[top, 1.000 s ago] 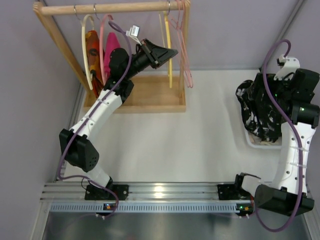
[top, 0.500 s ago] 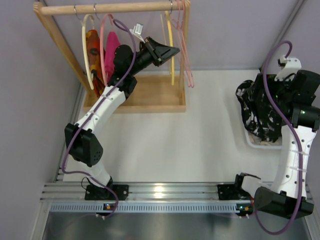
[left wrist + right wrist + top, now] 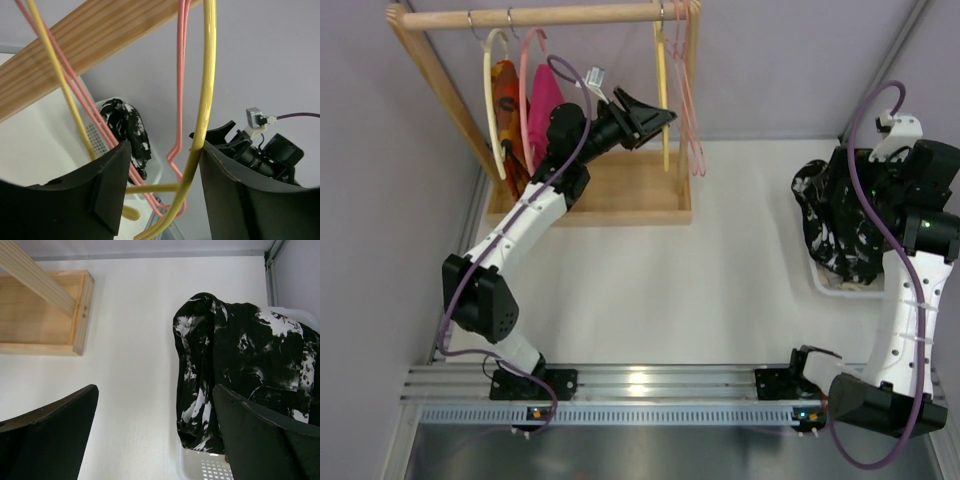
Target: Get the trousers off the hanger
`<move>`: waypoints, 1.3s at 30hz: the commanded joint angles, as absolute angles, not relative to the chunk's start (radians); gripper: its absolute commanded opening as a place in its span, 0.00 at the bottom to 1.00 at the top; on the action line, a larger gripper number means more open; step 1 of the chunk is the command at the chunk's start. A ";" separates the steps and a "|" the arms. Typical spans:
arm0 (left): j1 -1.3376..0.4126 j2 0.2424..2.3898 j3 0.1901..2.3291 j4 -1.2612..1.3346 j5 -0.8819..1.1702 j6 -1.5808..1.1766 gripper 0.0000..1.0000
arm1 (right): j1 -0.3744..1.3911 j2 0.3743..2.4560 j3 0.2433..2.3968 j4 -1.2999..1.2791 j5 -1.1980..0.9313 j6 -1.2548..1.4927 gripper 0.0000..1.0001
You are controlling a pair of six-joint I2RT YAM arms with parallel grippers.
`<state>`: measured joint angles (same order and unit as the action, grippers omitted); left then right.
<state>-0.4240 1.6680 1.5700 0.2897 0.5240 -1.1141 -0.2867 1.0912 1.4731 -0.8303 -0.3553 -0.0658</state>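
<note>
The trousers (image 3: 823, 228), black with white splotches, lie draped over the rim of a white basket at the right and are off the hanger; they also show in the right wrist view (image 3: 235, 365) and far off in the left wrist view (image 3: 128, 131). The yellow hanger (image 3: 663, 95) hangs bare from the wooden rail. Its wire (image 3: 204, 105) runs between the fingers of my left gripper (image 3: 164, 150), whose jaws stand apart; the wire rests against the right finger (image 3: 235, 195). My right gripper (image 3: 155, 390) is open above the trousers' left edge, holding nothing.
A wooden rack with its rail (image 3: 535, 15) and base tray (image 3: 620, 190) stands at the back left. On it hang a cream hanger with an orange garment (image 3: 505, 90), a pink hanger with a magenta garment (image 3: 542, 95) and bare pink hangers (image 3: 692, 120). The white basket (image 3: 830, 285) sits at the right edge.
My left gripper's jaws have parted from around the yellow hanger, which stays hanging on the rail. The left arm shifted slightly. The right arm has not moved.
</note>
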 commanded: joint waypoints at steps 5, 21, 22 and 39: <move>-0.417 1.462 1.468 0.221 0.466 -0.953 0.71 | -0.301 1.055 1.477 -0.810 -0.380 -0.058 1.00; -0.393 1.210 1.476 -0.570 0.376 -0.176 0.99 | -0.298 1.017 1.384 -0.805 -0.618 -0.075 0.99; -0.381 1.195 1.479 -0.612 0.377 -0.138 0.98 | -0.298 1.020 1.376 -0.813 -0.641 -0.078 0.99; -0.342 0.847 1.181 -0.927 0.167 0.084 0.98 | -0.054 0.882 1.131 -0.769 -0.449 -0.190 0.99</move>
<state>-0.3626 0.8894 1.2434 -0.8989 0.2283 0.0311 -0.1146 0.9443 1.1503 -0.8165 -0.5072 -0.1390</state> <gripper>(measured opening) 0.985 0.993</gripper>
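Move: The yellow hanger hangs on the rail with its near arm between my already opening left fingers; its middle is about 5 cm ahead and 2 cm up. The pink hangers and the rack's right post stand some 5 cm to the right of this hand, about 5 and 8 cm ahead; the magenta trousers hang about 24 cm to its left, 2 cm ahead and 8 cm lower. From my right hand the yellow hanger lies some 33 cm left, 15 cm ahead and 10 cm up. I spread my left fingers the rest of the way and come free of the yellow hanger, drawing back and left about 25 cm in all, level at first and then sinking some 14 cm, while the wrist rolls about 60 degrees so the fingers tip down over bare table in front of the rack. My right hand, still open and empty, eases left and down about 8 cm each, and a little back, turning some 20 degrees counter-clockwise. ##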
